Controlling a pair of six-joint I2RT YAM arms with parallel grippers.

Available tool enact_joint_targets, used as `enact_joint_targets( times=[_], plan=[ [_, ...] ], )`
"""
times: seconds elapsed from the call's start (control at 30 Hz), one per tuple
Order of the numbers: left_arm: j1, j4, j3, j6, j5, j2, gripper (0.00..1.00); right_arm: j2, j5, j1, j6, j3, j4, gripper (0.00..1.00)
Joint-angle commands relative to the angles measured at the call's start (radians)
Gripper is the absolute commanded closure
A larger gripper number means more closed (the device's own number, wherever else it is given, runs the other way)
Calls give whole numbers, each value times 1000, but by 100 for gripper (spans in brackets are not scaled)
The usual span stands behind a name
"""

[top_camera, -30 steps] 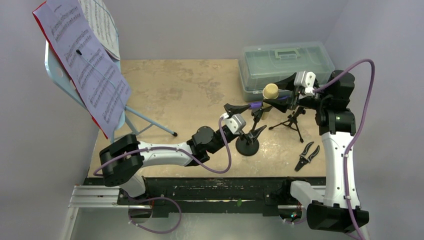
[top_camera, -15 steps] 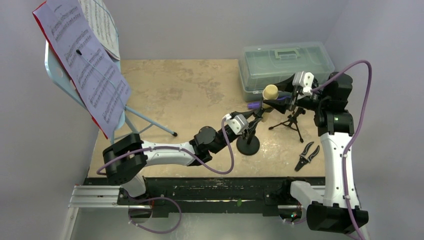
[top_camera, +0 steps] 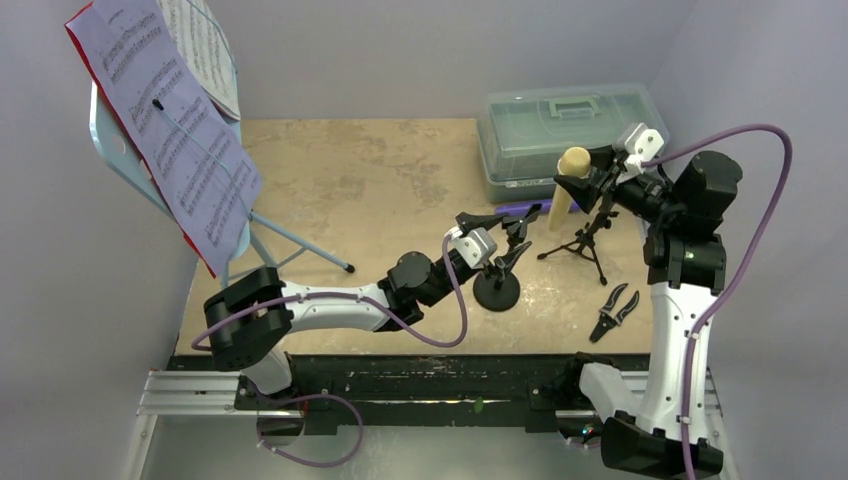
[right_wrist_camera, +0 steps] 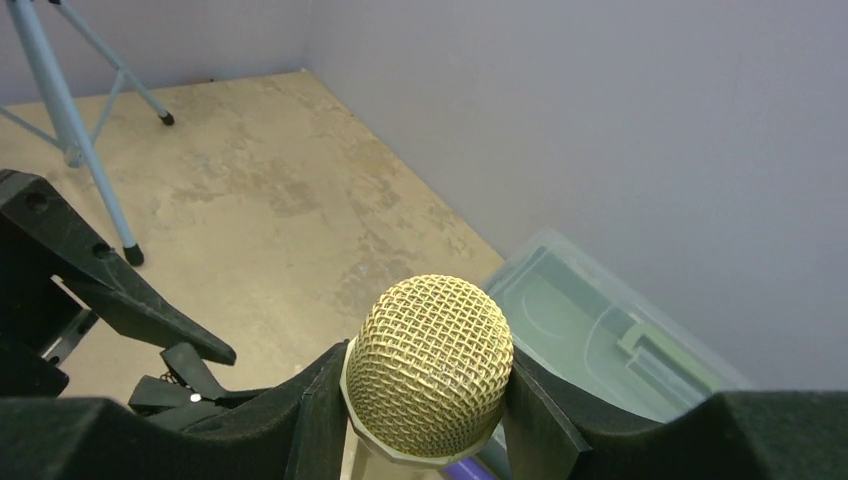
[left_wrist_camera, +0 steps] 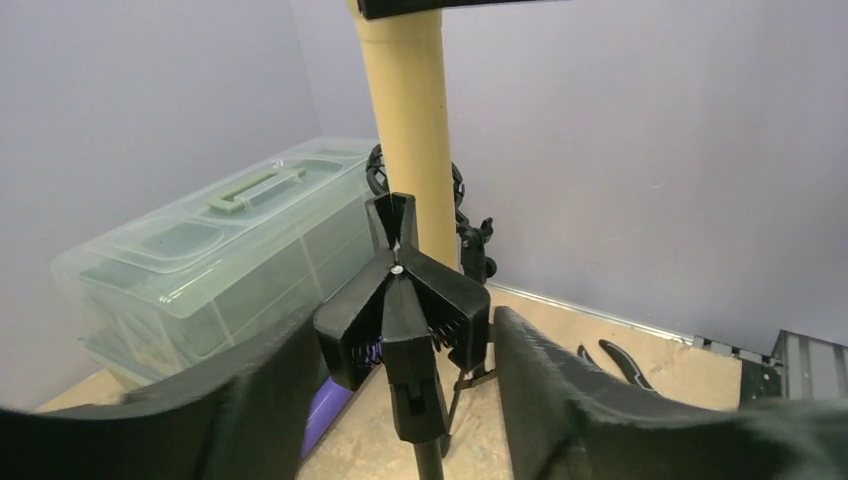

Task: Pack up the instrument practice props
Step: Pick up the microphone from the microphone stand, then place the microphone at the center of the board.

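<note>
My right gripper [top_camera: 580, 172] [right_wrist_camera: 425, 385] is shut on the mesh head of the cream microphone [top_camera: 567, 182] [right_wrist_camera: 430, 360], which hangs tilted above the black tripod mic holder [top_camera: 585, 240]. My left gripper [top_camera: 512, 236] [left_wrist_camera: 400, 340] stands open, one finger on each side of the clip of the round-based black mic holder [top_camera: 496, 290] [left_wrist_camera: 402, 305]. The purple microphone [top_camera: 520, 208] [left_wrist_camera: 330, 415] lies on the table beyond that clip. At the far left stands the light-blue music rest [top_camera: 105, 130], carrying the sheet music [top_camera: 170, 110] and the red folder [top_camera: 72, 28].
A translucent grey-green box with a handle [top_camera: 570, 125] [left_wrist_camera: 220, 270] sits at the back right, just behind the microphones. Small black pliers [top_camera: 615, 310] lie near the front right edge. The music rest's tripod legs [top_camera: 300, 245] reach onto the table at the left.
My right gripper lifted the cream microphone up and to the right, away from the round-based holder. My left gripper closed round the clip, then opened again; the purple microphone now lies on the table.
</note>
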Motion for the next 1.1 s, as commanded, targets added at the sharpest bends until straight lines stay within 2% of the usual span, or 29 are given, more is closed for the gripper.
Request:
enact_joint_targets(
  times=[0.0, 0.1, 0.27, 0.5, 0.7, 1.07],
  plan=[
    [-1, -24, 6, 1, 27, -58, 27, 1, 135, -6, 118, -59, 85, 86],
    [-1, -58, -5, -6, 30, -84, 11, 11, 171, -6, 206, -96, 152, 85],
    [0, -104, -46, -10, 29, -148, 3, 21, 275, -3, 264, -151, 231, 84],
    [0, -161, -177, -28, 22, -257, 2, 108, 420, 59, 162, -175, 202, 85],
    [0, -184, -306, -73, -10, -344, 2, 158, 502, 75, 318, -247, 382, 86],
    [0, -203, -486, -107, -107, -402, 5, 212, 818, 162, 665, -383, 618, 85]
  ],
)
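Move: My right hand already has the cream microphone by its head, clear of the stand. From that hand the purple microphone lies about 16 cm ahead, 5 right and 38 below; the box's middle is some 28 ahead and 10 right; the tripod stand is 5 ahead and 14 right. My left hand is at the microphone stand's clip, 1 cm ahead and 2 right, with the purple microphone roughly 21 ahead, 12 right, 28 below. Keeping my grip on the cream microphone's head, I carry it down some 14 cm and forward about 12, drifting right, towards the purple microphone and the box front, while my right wrist swings clockwise and tips down. My left hand opens from half to full, leaves the clip and withdraws leftward, slightly back, then sinks as well. ##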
